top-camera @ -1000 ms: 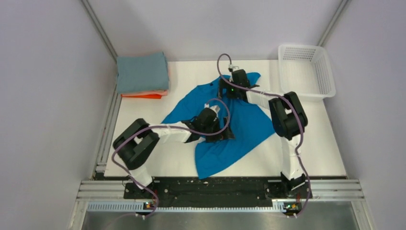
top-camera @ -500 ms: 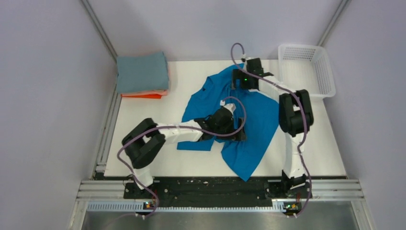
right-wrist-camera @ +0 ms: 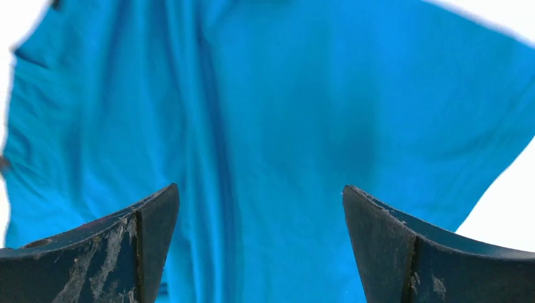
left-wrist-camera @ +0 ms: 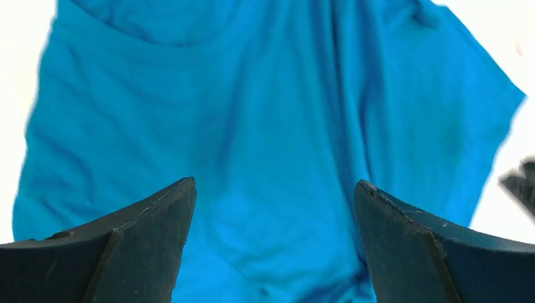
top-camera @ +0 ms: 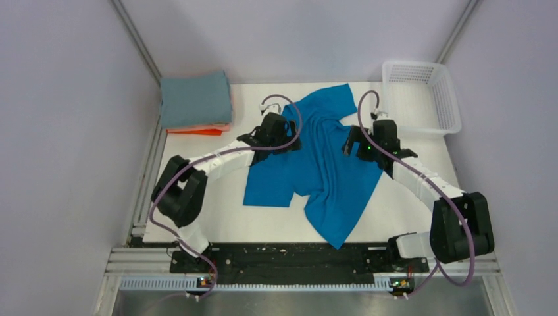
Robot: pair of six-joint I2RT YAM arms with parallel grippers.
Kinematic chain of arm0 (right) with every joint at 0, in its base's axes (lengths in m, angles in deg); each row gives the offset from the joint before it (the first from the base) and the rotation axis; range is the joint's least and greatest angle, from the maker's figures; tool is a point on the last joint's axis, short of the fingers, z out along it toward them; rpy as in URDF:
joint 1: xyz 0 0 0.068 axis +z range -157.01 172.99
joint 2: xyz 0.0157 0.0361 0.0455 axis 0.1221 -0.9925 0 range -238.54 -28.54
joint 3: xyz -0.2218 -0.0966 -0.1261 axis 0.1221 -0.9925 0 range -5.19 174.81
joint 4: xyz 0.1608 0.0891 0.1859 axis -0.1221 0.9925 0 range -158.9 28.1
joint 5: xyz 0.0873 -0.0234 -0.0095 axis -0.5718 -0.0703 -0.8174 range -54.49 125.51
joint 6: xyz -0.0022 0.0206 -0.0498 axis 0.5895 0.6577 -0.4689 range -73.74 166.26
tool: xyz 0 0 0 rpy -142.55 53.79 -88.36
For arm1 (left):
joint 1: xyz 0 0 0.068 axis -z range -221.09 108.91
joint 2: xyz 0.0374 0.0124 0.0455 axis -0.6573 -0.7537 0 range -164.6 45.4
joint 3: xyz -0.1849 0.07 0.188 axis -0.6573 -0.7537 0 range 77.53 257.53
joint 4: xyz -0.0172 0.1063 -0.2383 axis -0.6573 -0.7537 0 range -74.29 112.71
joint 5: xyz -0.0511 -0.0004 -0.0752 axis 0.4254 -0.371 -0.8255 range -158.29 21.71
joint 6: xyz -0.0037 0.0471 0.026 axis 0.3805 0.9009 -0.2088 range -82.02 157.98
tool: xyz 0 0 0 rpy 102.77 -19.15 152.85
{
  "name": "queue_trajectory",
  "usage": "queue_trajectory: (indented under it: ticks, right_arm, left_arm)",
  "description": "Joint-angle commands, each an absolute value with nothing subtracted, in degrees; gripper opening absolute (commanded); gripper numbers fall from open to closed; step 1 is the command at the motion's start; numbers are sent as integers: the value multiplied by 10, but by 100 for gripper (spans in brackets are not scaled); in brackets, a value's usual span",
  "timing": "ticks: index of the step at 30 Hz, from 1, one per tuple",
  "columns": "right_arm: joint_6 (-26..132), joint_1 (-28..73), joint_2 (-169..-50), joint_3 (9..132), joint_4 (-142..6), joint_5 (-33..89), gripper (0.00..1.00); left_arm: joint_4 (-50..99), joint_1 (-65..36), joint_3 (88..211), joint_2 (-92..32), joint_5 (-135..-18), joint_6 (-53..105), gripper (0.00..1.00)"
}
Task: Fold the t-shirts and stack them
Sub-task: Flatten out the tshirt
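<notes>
A bright blue t-shirt (top-camera: 322,164) lies unfolded and wrinkled across the middle of the table, with long creases down its body. My left gripper (top-camera: 283,133) hovers over its upper left edge, open and holding nothing. My right gripper (top-camera: 350,142) is over its upper right side, also open and empty. In the left wrist view the blue t-shirt (left-wrist-camera: 271,113) fills the space beneath the spread gripper (left-wrist-camera: 274,189). The right wrist view shows the blue t-shirt (right-wrist-camera: 284,107) under the wide-open gripper (right-wrist-camera: 260,192). A stack of folded t-shirts (top-camera: 196,99) sits at the back left, grey-blue on top, pink and orange below.
A white mesh basket (top-camera: 431,118) stands at the back right corner. The table's white surface (top-camera: 217,217) shows to the left of and in front of the shirt. Metal rails run along the left and near edges.
The left gripper has moved from the shirt's middle to its upper left edge. The right gripper has come nearer, to the shirt's right side. The shirt has shifted right and now lies spread out.
</notes>
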State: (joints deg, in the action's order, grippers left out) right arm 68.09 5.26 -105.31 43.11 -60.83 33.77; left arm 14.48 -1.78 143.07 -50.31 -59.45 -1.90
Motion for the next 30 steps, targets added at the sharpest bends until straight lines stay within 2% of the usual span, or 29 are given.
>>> queue_trajectory:
  ticks: [1,3,6,11,23,27,30]
  right_arm:
    - [715,55,-1034,377,-641,322,99]
    - [712,54,-1035,362,-647,327,99]
    - [712,55,-1049,348,-668,342,99]
    - [715,54,-1112,359,-677,351,99]
    - [701,54,-1243,447,-685,337,99]
    - [691,55,-1294,498,-684,324,99]
    - [676,54,-1326,537,-664,330,99]
  left_arm:
    - [129,-58,1526,-596,-619,6,99]
    - [104,-80,1558,-637,-663,10,99]
    - [101,-93,1560,-668,-665,2,99]
    - [96,-102,1497,-667,-654,-28,98]
    - [111,-74,1137,-447,-627,-175,95]
    - [51,-9,1106,-403,-603,-236,95]
    - [-4,37,1128,-376,-574,-261,95]
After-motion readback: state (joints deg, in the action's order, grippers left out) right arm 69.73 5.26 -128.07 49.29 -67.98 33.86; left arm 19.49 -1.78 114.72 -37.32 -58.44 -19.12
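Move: Beneath both open hands lies the blue t-shirt, some 10 cm lower, its middle about 7 cm right and 6 cm back of the left hand, and about 9 cm left and 5 cm back of the right. Its near corner sits some 30 cm back and 2 cm left of the right hand. The white basket is about 13 cm ahead and 23 cm right of the right hand; the folded stack, 11 cm ahead and 30 cm left of the left hand. Coming down about 8–9 cm onto the t-shirt with fingers open, the left hand first reaches forward, the right hand back a little, each tipping down some 10 degrees. Pressed on the cloth, they then drag apart: the left back about 15 cm and somewhat left towards the near hem, the right about 7 cm forward. ##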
